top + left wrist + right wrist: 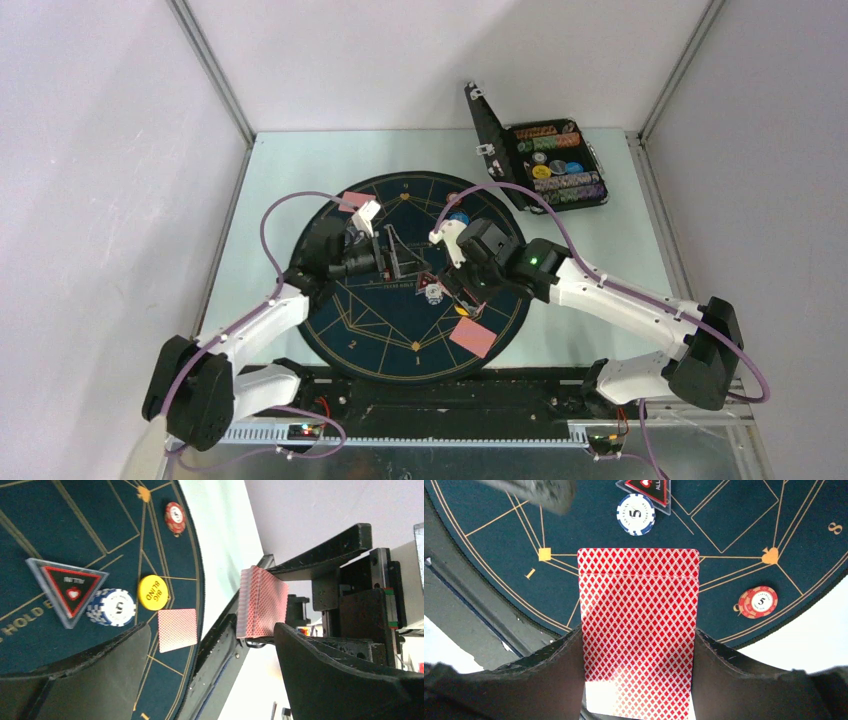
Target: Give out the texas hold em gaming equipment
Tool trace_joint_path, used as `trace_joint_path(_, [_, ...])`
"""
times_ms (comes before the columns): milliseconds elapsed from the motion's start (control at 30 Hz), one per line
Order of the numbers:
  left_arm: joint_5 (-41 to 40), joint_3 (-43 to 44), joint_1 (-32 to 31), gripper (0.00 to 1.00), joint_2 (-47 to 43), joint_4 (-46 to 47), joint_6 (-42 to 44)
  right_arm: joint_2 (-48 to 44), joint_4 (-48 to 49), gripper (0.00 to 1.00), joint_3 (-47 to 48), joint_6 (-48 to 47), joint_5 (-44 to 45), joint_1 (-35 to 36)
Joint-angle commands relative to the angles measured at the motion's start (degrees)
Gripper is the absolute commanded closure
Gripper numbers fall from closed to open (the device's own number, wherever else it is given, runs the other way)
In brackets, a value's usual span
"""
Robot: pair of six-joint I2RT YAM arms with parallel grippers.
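My right gripper (639,636) is shut on a deck of red-backed playing cards (639,590), holding it over the mat's edge; the deck (262,602) also shows in the left wrist view. My left gripper (212,630) stands open above the mat with nothing between its fingers. One card (176,629) lies face down near the mat's rim, seen from above as card (473,338); another card (352,200) lies at the far left. A triangular marker (67,590), a blue-white chip stack (112,607), a yellow disc (152,592) and a red chip (175,517) lie on the mat.
The round dark-blue mat (340,330) with gold lines fills the table's middle. The black hinged case (550,165) stands open at the back right with several rows of chips. Both arms (620,300) meet over the mat's centre. A black rail (225,670) runs along the near edge.
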Motion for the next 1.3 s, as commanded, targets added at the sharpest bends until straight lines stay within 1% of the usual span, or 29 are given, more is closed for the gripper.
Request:
trace_joint_path(0, [1.9,-2.1,-3.8,0.00,-0.6,12.8,-6.0,-0.9,1.4,1.00,0.1,-1.1,-0.6,1.2])
trace_joint_path(133, [2.8,-0.1,-7.1,0.00,3.3,13.1,-5.0,-1.2,1.2,1.00,0.1,-1.2,-0.6,1.7])
trace_joint_path(333, [2.4,1.5,-11.3,0.00,5.9,13.6,-3.0,-1.9,1.5,1.00,0.1,-1.0,-0.6,2.0])
trace_joint_path(433, [1.6,1.7,-12.4,0.00,6.7,12.4,-2.4,-2.2,1.7,1.00,0.2,-1.1,-0.6,2.0])
trace_joint_path(467, [2.0,1.7,-13.0,0.00,7.4,12.3,-2.4,-2.3,1.8,1.00,0.2,-1.1,-2.0,1.9])
trace_joint_path(700, [2.3,1.5,-14.6,0.00,10.2,17.6,-4.7,-3.0,2.1,1.00,0.2,-1.1,-3.4,2.0])
trace_joint_path(800, [0.8,1.7,-14.7,0.00,10.5,17.0,-4.4,-3.1,2.1,1.00,0.1,-1.1,-3.7,2.1])
trace_joint_path(867, [-2.6,2.2,-14.7,0.00,9.9,13.3,-2.5,-3.2,2.1,1.00,0.1,-1.1,-3.7,2.0])
trace_joint_path(933, [-5.9,2.8,-14.7,0.00,9.1,6.7,-0.6,-3.3,2.0,1.00,0.1,-1.1,-3.7,2.1])
trace_joint_path(1167, [-11.7,3.1,-14.6,0.00,5.0,-0.6,2.9,-3.8,1.8,1.00,0.2,-1.1,-3.5,2.0])
trace_joint_path(1267, [-12.9,3.4,-14.3,0.01,4.0,-3.6,3.8,-4.3,1.7,1.00,0.2,-1.0,-3.4,2.0])
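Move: The red card deck, still gripped in the right hand's fingers at that hand point, lies about 11 cm right and 8 cm back of the left hand, some 4 cm lower. On the mat, about 13 cm below the left hand, the white-blue chip is roughly 4 cm right and 2 back. The big blind button is 11 right and 5 back, the dealt cards 13 right and 13 back. Wide open, the left hand swings about 8 cm right and back, then 2 forward-left, beside the held deck. ##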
